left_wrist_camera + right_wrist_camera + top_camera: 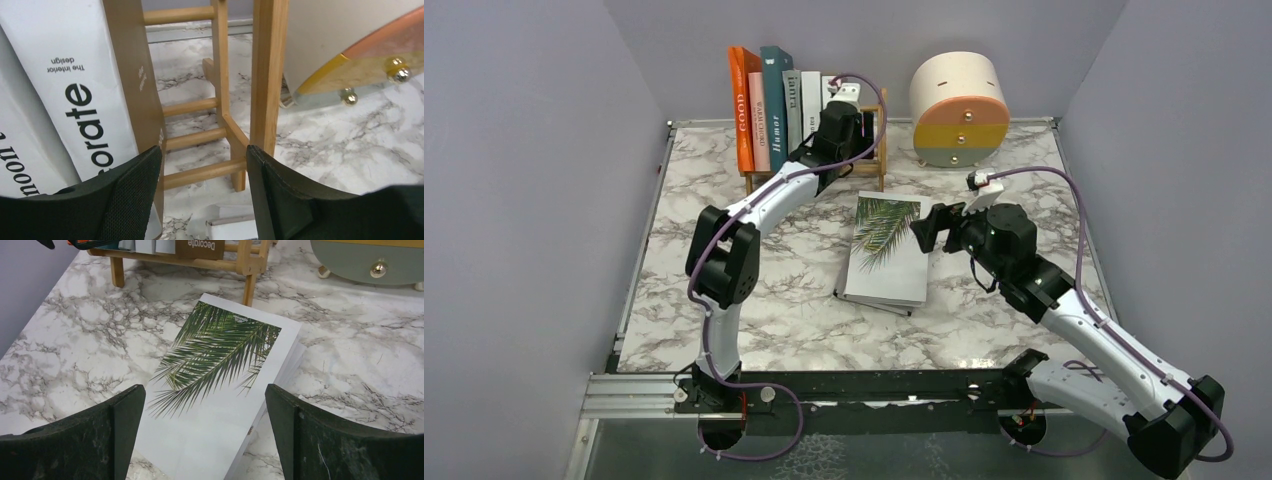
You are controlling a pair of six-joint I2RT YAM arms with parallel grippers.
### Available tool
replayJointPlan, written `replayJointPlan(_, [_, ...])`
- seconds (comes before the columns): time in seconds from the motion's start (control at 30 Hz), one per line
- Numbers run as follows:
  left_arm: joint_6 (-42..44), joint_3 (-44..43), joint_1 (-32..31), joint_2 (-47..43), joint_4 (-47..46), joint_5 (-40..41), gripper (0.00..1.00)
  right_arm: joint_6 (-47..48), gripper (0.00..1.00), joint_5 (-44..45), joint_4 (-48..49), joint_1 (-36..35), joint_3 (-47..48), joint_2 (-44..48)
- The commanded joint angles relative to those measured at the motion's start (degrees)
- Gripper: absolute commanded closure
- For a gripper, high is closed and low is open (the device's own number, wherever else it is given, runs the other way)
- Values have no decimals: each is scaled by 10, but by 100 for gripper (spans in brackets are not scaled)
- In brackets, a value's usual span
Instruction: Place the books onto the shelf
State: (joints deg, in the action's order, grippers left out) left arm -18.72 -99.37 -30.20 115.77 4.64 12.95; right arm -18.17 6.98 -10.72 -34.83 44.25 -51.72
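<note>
On the light-wood shelf [879, 165] at the back stand the orange [740, 110], pink [758, 125], teal [775, 105], grey [792, 110] and white books [811, 100]. My left gripper [202, 155] hangs open over the shelf's right end [265, 75]. Only rungs show between its fingers, and a white-spined book with a brown cover stands just beside its left finger. The palm-leaf book [889, 250] lies flat mid-table, apparently on another white book. Above the palm-leaf book's near right part [220, 350] my right gripper [204, 392] hovers open, not touching it.
The round cream, yellow and orange drawer unit [959, 108] stands right of the shelf, close to its end post. Marble table [724, 200] is walled by grey panels on three sides. A metal rail [824, 390] runs along the near edge by the arm bases.
</note>
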Motion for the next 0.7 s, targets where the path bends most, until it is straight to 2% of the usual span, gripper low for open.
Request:
replayJointPlan(0.0, [-6, 24, -2, -57, -61, -92, 44, -8, 11, 0, -4, -2, 11, -2])
replayJointPlan(0.13, [-15, 34, -11, -78, -73, -131, 44, -23, 11, 22, -30, -2, 22, -17])
replayJointPlan(0.37, [-35, 71, -31, -141, -70, -148, 44, -49, 10, 33, -68, 2, 34, -75])
replayJointPlan(0.67, [-71, 290, -70, -303, -64, -89, 44, -77, 10, -9, -82, 34, 13, -106])
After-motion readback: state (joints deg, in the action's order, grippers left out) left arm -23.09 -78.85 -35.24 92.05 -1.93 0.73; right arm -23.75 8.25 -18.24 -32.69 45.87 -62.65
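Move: The palm-leaf book on the pile lies about 5 cm ahead of the right gripper, 7 cm to its left and 18 cm below. From the left gripper, which is at the shelf, that book is some 20 cm back, 5 cm right and 17 cm down. The Decorate book stands about 8 cm ahead and 5 cm left of the left gripper at nearly its height; the shelf's right post is about 5 cm right, 3 cm ahead and 6 cm lower. Lower the right gripper about 7 cm towards the palm-leaf book, tipping its fingers some 15 degrees farther down and keeping them wide open, without touching the book yet. Meanwhile draw the left gripper back about 12 cm out of the shelf's front, rising 8 cm and drifting slightly right, turning clockwise with its opening unchanged. ##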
